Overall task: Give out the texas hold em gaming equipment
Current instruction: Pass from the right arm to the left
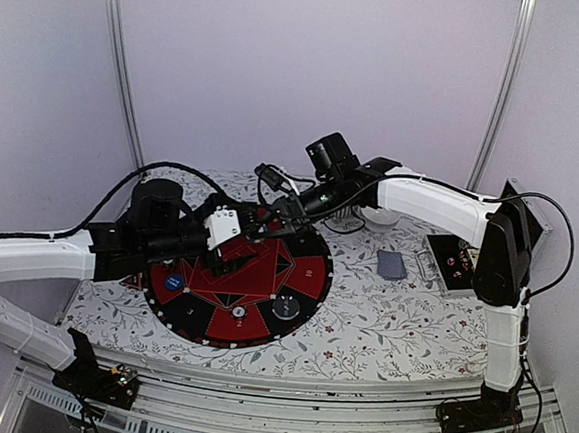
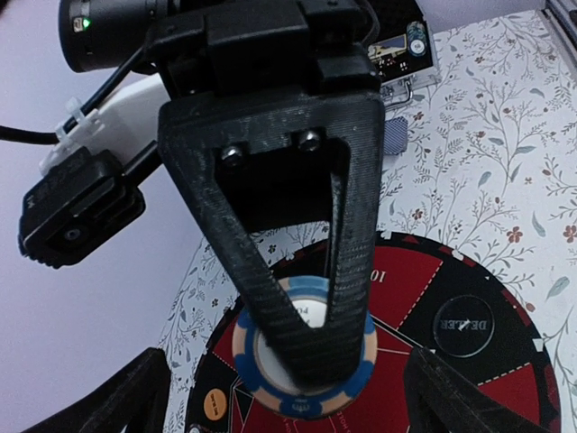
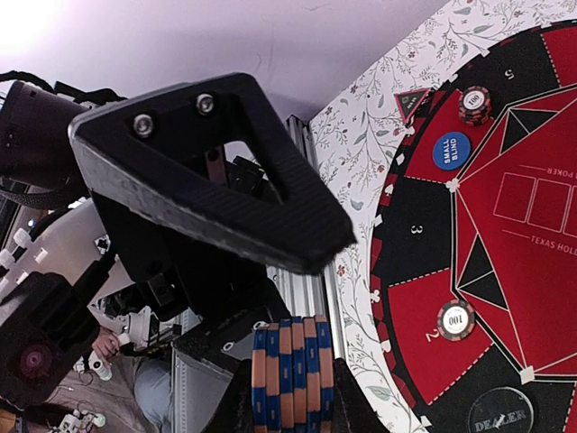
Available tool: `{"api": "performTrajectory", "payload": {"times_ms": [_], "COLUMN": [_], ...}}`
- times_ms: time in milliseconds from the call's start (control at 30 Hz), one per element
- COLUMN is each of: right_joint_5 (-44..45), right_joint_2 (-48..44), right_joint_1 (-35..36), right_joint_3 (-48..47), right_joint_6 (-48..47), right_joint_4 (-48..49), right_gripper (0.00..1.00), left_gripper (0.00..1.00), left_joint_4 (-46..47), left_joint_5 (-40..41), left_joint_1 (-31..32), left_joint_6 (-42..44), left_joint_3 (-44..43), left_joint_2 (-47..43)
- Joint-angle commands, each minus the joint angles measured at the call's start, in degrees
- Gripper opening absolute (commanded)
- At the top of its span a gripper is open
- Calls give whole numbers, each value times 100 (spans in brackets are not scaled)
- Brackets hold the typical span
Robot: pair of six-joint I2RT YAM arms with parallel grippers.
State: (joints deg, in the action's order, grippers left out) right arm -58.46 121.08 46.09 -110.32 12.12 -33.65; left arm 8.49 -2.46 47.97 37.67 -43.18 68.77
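A stack of several blue-and-orange poker chips (image 3: 293, 361) stands on edge between the fingers of my right gripper (image 3: 290, 401), which is shut on it above the round red-and-black mat (image 1: 305, 278). In the left wrist view the same stack (image 2: 255, 350) shows face-on, behind the right gripper's ribbed finger (image 2: 353, 234). My left gripper (image 2: 288, 392) faces it with jaws spread wide and empty, the stack in line with the gap between them. Both grippers meet over the mat's far side, left (image 1: 237, 241) and right (image 1: 272, 215). A grey-blue deck of cards (image 1: 392, 265) lies right of the mat.
On the mat lie two black "100" chips (image 3: 455, 319) (image 3: 475, 104), a blue small-blind button (image 3: 452, 151), a dealer button (image 2: 462, 325) and an orange button (image 2: 215, 403). A white bowl (image 1: 380, 216) stands at the back. A box (image 1: 456, 262) sits at the right edge.
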Motion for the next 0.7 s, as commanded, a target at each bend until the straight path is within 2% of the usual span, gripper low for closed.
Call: {"api": "performTrajectory", "payload": {"times_ms": [0, 167, 333, 467, 600, 667], "right_joint_5": [-381, -412, -438, -430, -431, -430], "right_joint_2": [156, 206, 206, 209, 240, 256], "right_joint_1": [74, 109, 112, 114, 117, 116], "right_joint_3": [-213, -226, -229, -242, -253, -252], "right_joint_6": [178, 194, 227, 234, 264, 271], "right_joint_4": [358, 374, 418, 428, 447, 451], "right_gripper": [2, 2, 2, 2, 2, 2], "left_gripper": [91, 78, 76, 64, 57, 49], "left_joint_4": [-78, 26, 34, 39, 54, 71], "left_joint_5": [8, 83, 47, -12, -102, -160], "left_joint_1": [83, 86, 86, 84, 84, 84], "left_joint_6": [-73, -111, -128, -120, -128, -107], "left_joint_3": [-188, -242, -283, -296, -292, -273], "left_joint_2": [130, 225, 307, 312, 267, 228]}}
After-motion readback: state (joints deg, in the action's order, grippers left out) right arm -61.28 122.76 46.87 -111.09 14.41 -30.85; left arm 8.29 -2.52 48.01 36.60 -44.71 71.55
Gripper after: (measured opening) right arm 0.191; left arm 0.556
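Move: The chip stack that my left hand goes for is about 2 cm ahead and 2 cm to the right of its hand point, roughly 1 cm lower, already pinched in my right fingers; from my right hand the waiting left fingers lie some 2 cm back, 2 cm left and 1 cm up. On the mat, roughly 20 cm below my left hand, the single 100 chip sits about 7 cm back and 3 cm left, and the dealer disc about 4 cm back and 8 cm right. I bring my left fingers closed from nearly fully open to a little over half, one on either side of the stack's rim, as that hand eases only about 1 cm forward, right and down towards the stack. My right hand keeps its pinch across the stack's two faces and brings it about 1 cm left and slightly back, in between those fingers. Whether they touch the rim yet can't be made out. ##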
